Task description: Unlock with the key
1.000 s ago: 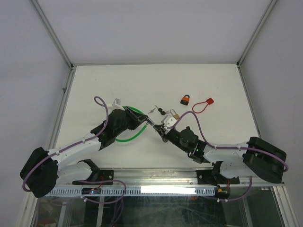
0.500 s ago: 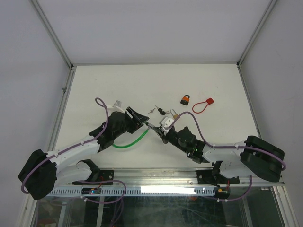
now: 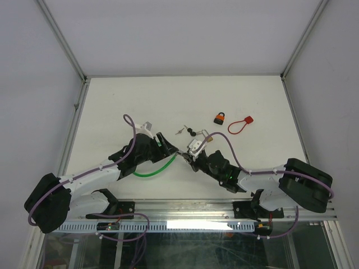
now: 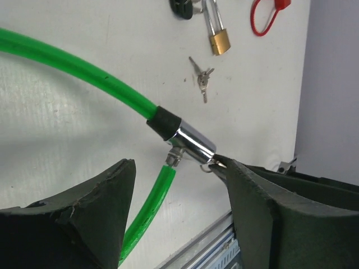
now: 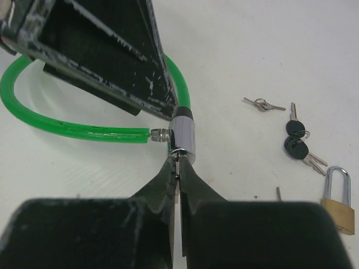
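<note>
A green cable lock [image 3: 157, 169] is held above the white table, its chrome cylinder [image 5: 182, 137] between the two arms. My right gripper [image 5: 178, 162] is shut on a small key [image 5: 178, 171] whose blade goes into the cylinder's end. The cable's metal pin end [image 5: 157, 134] sits against the cylinder's side; I cannot tell if it is seated. My left gripper [image 4: 179, 185] stands open, its fingers [image 4: 95, 207] either side of the cable's free end and just short of the cylinder [image 4: 190, 143], holding nothing.
Beyond the lock lie a brass padlock [image 3: 206, 135], black-headed keys [image 3: 193, 133] and a small silver key pair [image 3: 180, 130]. An orange padlock [image 3: 220, 117] and a red cable loop [image 3: 240, 124] sit further right. The table's near rail runs close behind both wrists.
The left gripper has opened and let go of the lock cylinder. The cable loop has come down a little. The right gripper has stayed shut on the key.
</note>
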Motion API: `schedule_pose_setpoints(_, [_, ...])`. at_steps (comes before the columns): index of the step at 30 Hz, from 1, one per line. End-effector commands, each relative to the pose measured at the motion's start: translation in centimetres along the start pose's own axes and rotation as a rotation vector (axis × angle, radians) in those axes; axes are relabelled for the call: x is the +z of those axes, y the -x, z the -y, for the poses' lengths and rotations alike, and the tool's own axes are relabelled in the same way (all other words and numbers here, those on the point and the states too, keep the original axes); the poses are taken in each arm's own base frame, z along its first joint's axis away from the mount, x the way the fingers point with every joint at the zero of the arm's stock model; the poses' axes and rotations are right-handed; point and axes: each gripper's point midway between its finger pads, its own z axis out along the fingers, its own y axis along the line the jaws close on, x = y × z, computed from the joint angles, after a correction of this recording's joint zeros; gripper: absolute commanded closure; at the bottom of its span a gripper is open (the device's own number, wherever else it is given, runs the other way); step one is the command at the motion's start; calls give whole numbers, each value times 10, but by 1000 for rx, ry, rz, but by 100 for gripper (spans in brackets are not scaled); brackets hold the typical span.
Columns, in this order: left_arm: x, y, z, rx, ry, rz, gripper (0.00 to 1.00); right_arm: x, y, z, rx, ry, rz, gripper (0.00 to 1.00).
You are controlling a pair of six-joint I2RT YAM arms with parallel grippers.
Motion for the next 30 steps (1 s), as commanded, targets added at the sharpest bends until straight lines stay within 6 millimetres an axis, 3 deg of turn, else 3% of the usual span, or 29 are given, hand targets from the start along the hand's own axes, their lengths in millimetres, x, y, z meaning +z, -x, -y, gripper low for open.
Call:
schedule_pose_setpoints(1, [1,-17,-7,57,-3,-73,36,9,33,1,57,-9,87,100])
schedule_pose_setpoints(6, [0,-25,-9,79,-13,-114,46,10,31,7,78,-33,82,100])
schedule_pose_setpoints(14, [0,-44,-14,92,-20,-195,73,14,31,20,111,-81,80,100])
schedule_pose_setpoints(24, [2,-69,-28,134,7,-283,82,21,35,34,123,-99,87,100])
schedule_pose_setpoints(30, [-5,-87,-31,199,23,-340,100,26,35,52,141,-128,89,100])
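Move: The green cable just below its metal plug, still joined to the lock cylinder, is about 4 cm back from the open left hand and 3 cm below it. The cylinder is some 1 cm ahead of that hand and 2 cm to its right, at about its height; the brass padlock is roughly 8 cm ahead, 9 cm right and 9 cm lower. From the right hand, on the key, the cable spot is about 4 cm left, 2 cm back and 3 cm down. The green cable beside its plug is what the left hand goes for: it sinks about 5 cm while drawing back some 3 cm, turns roughly 10 degrees clockwise, and closes its open fingers around the cable to pinch it. The right keeps its shut grip on the key at the cylinder's end, easing down and forward, 2 to 3 cm each. ##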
